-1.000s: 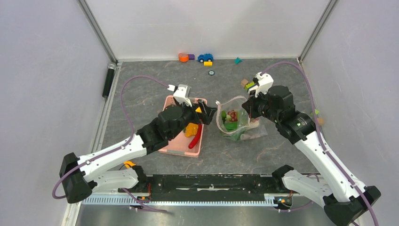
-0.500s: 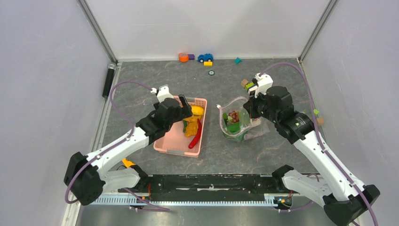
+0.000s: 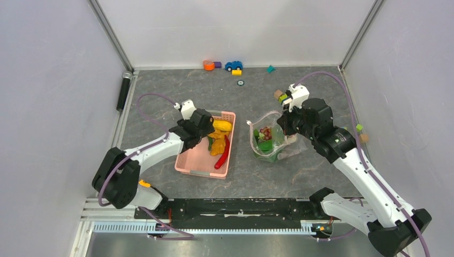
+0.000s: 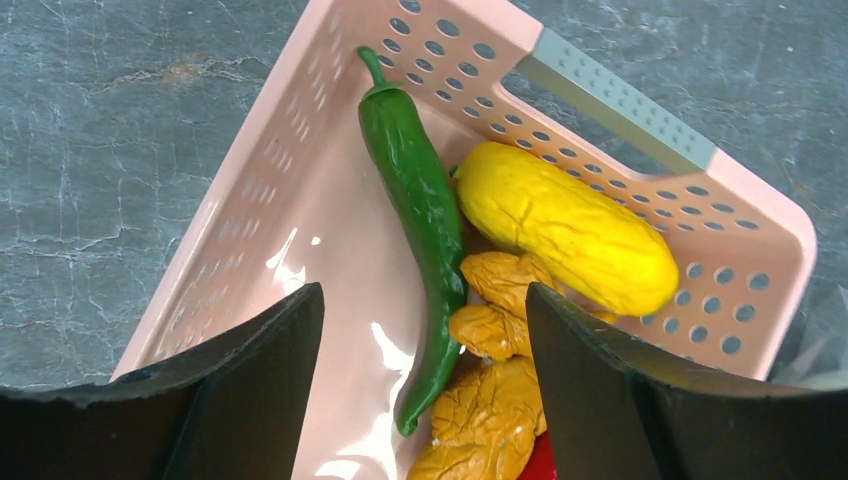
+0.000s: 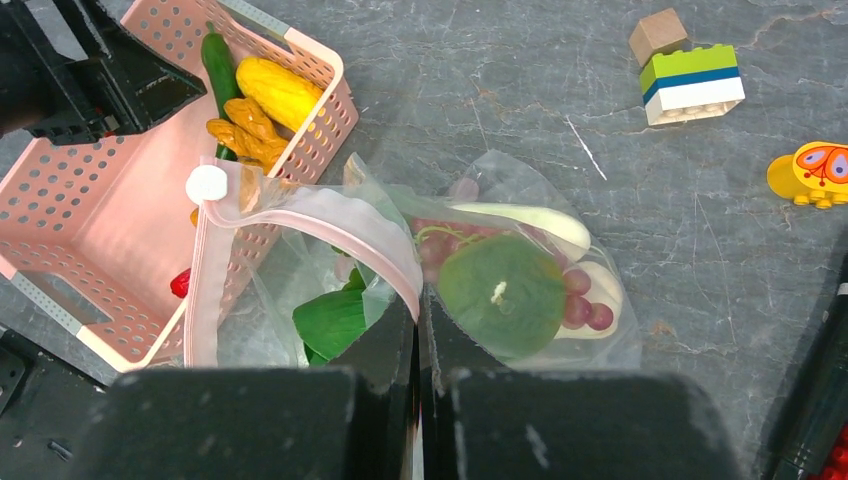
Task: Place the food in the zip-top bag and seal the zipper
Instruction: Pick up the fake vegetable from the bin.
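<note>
My left gripper (image 4: 422, 300) hangs open low over the pink basket (image 4: 270, 190). A green chili (image 4: 410, 180) and orange pieces (image 4: 495, 400) lie between its fingers, untouched. A yellow piece (image 4: 565, 225) and a red chili (image 4: 540, 465) also lie in the basket. My right gripper (image 5: 420, 300) is shut on the pinkish zipper strip (image 5: 300, 215) of the zip-top bag (image 3: 266, 140) and holds its mouth open. The white slider tab (image 5: 207, 184) sits at the strip's far end. Inside the bag are a green round fruit (image 5: 500, 295), grapes (image 5: 585, 300), a white stalk (image 5: 530, 220) and a green leaf (image 5: 335, 320).
The basket (image 3: 184, 160) stands just left of the bag. Building blocks (image 5: 693, 82) and an orange toy (image 5: 810, 172) lie beyond the bag. A toy car (image 3: 233, 65) and small blocks (image 3: 209, 65) line the back edge. A black cylinder (image 3: 123, 91) lies at the left rail.
My left arm has swung left, away from the bag's mouth, and come down over the basket. Its jaws have narrowed a little. The right gripper and the bag have stayed put.
</note>
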{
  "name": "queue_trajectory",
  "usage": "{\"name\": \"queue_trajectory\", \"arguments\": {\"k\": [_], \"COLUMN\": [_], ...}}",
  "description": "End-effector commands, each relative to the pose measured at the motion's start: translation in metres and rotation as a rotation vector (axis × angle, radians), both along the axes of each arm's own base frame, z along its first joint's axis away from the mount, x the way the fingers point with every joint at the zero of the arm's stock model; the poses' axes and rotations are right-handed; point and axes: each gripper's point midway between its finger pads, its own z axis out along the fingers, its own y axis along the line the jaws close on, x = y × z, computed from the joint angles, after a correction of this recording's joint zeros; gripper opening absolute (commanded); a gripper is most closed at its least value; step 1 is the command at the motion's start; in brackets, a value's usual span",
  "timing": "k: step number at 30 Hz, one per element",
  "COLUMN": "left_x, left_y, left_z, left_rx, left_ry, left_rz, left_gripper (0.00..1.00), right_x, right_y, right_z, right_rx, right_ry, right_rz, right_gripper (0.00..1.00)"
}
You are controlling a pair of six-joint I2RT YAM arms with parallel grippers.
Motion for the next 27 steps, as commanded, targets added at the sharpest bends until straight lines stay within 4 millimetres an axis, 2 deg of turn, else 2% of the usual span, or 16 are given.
{"name": "queue_trajectory", "arguments": {"k": [1,8,14,22,27], "left_x": [0.028,0.043,0.050,0.052,0.052], "left_y": [-0.004,0.003,-0.001,-0.002,-0.005], "left_z": [0.016,-0.001,-0.018,-0.039,-0.045], "left_rx": [-0.063,-0.024,-0.021,0.002,-0.001], "left_ry": [-0.070,-0.044,-0.008,0.047,0.066], "left_rz": [0.082,0.129,0.137,0.149,0.138], "left_gripper": [0.78,0.72,0.65,0.56,0.49], "right_x": [0.001,-0.001,-0.002,-0.003,-0.003], "right_y": [-0.004,-0.007,-0.010,-0.013,-0.013], "right_z": [0.003,0.006,0.008,0.007,0.006], "right_rx": [-0.017,-0.018,-0.021,-0.030,-0.034], "right_ry": [-0.027,-0.039,-0.050,-0.054,-0.053], "right_rz": [-0.008,-0.016,-0.021,-0.026,-0.030], "right_gripper": [0.00,0.00,0.00,0.00,0.00]}}
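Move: The green pepper lies lengthwise in the bin, its middle about 4 cm ahead of the open left hand, sideways in line with it and 7 cm below. The yellow squash sits some 7 cm right of the pepper and 2 cm farther out. The orange pieces are 5 cm to the pepper's right and 5 cm nearer. From the right hand, the pepper is roughly 9 cm ahead, 30 cm left and 23 cm down. Down about 5 cm and forward some 4 cm goes the left hand, sinking into the bin towards the green pepper, first more forward, then mostly down. Its fingers narrow from wide to about half open, coming to either side of the pepper's body without gripping it. The right hand keeps its pinch on the bag's rim, easing about 1 cm to the right. ##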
